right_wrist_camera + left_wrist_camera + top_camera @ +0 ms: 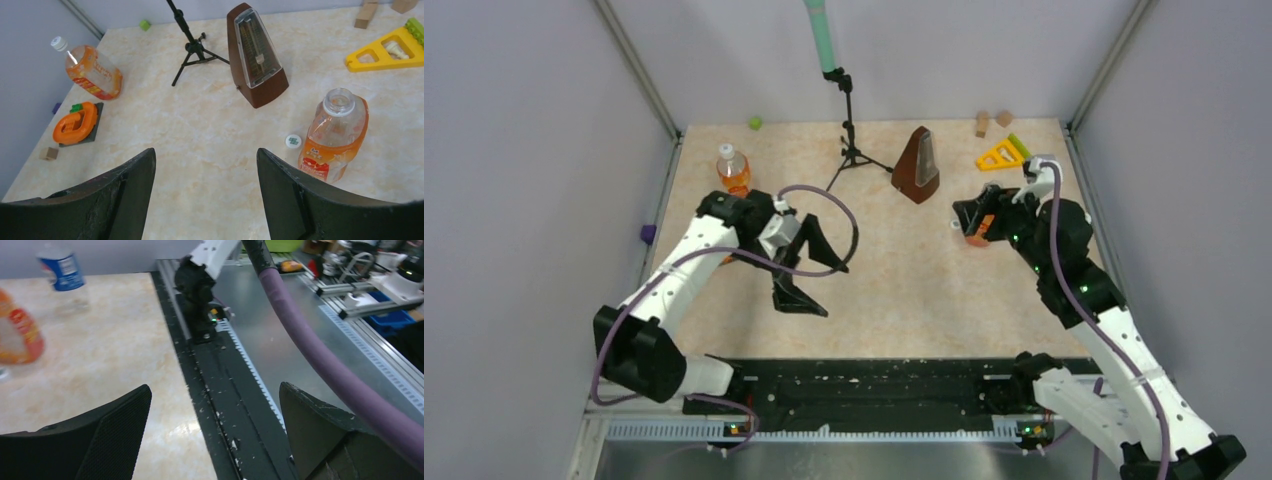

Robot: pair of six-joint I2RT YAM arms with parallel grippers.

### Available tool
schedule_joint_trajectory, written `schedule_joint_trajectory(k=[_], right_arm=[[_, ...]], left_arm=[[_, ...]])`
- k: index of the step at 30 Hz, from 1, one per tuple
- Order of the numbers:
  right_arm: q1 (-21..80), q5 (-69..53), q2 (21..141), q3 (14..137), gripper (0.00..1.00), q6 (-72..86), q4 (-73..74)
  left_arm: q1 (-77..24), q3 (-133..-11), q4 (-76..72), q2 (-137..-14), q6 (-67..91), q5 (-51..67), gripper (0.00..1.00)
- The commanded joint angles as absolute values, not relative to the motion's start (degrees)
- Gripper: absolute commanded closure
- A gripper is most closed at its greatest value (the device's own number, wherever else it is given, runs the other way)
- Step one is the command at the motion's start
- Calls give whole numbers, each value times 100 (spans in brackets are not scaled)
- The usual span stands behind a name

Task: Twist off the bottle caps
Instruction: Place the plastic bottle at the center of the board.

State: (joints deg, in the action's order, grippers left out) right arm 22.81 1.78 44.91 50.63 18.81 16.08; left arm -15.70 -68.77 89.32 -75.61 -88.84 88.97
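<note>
An orange bottle (335,135) stands uncapped at the right of the right wrist view, and a white bottle cap (293,141) lies on the table just left of it. My right gripper (205,152) hangs open and empty above the table, left of that bottle (977,236). A second orange bottle (734,172) at the far left has its white cap (59,43) on. My left gripper (832,290) is wide open and empty near the table's front edge. Its wrist view shows a blurred blue-label bottle (62,270) and an orange bottle (17,332).
A brown metronome (919,165) and a small black tripod (852,150) stand at the back middle. A yellow triangle toy (1002,154) and wooden blocks (982,124) sit at the back right. An orange clamp-like piece (75,122) lies by the left wall. A black rail (874,385) runs along the near edge.
</note>
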Motion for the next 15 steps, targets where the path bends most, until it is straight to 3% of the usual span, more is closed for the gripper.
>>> schedule_joint_trajectory(k=[1,9,15], right_arm=[[2356,-159,4114,5039,28,2017,1638],[2358,-378,3826,4952,27,2243,1648],[2358,-301,3691,4957,27,2312,1764]], left_arm=[[-2464,-7183,9096,-7795,-9052,9580,2],[-2707,-6094,9100,-8560,-10486,9581,2],[-2483,-6650,9096,-8939,-10310,9586,2]])
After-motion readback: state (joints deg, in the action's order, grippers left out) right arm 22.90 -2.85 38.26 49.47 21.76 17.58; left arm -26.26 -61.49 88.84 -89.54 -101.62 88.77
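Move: The uncapped orange-label bottle stands about 12 cm ahead of my right hand, 6 cm to its right and some 17 cm below. Its loose white cap lies about 16 cm ahead, 1 cm right and 26 cm down; the metronome is some 25 cm ahead and 8 cm left, about 17 cm lower. From my left hand, that same bottle is roughly 25 cm ahead, 31 cm right and 16 cm lower. I bring my empty left hand a little back and to the right, about 3 cm each, swinging it some 10 degrees clockwise, then sink it about 7 cm towards the bare near part of the board, fingers wide open. Meanwhile my right hand, already clear of the uncapped bottle, eases another 3 cm back and slightly up, its fingers staying open. ##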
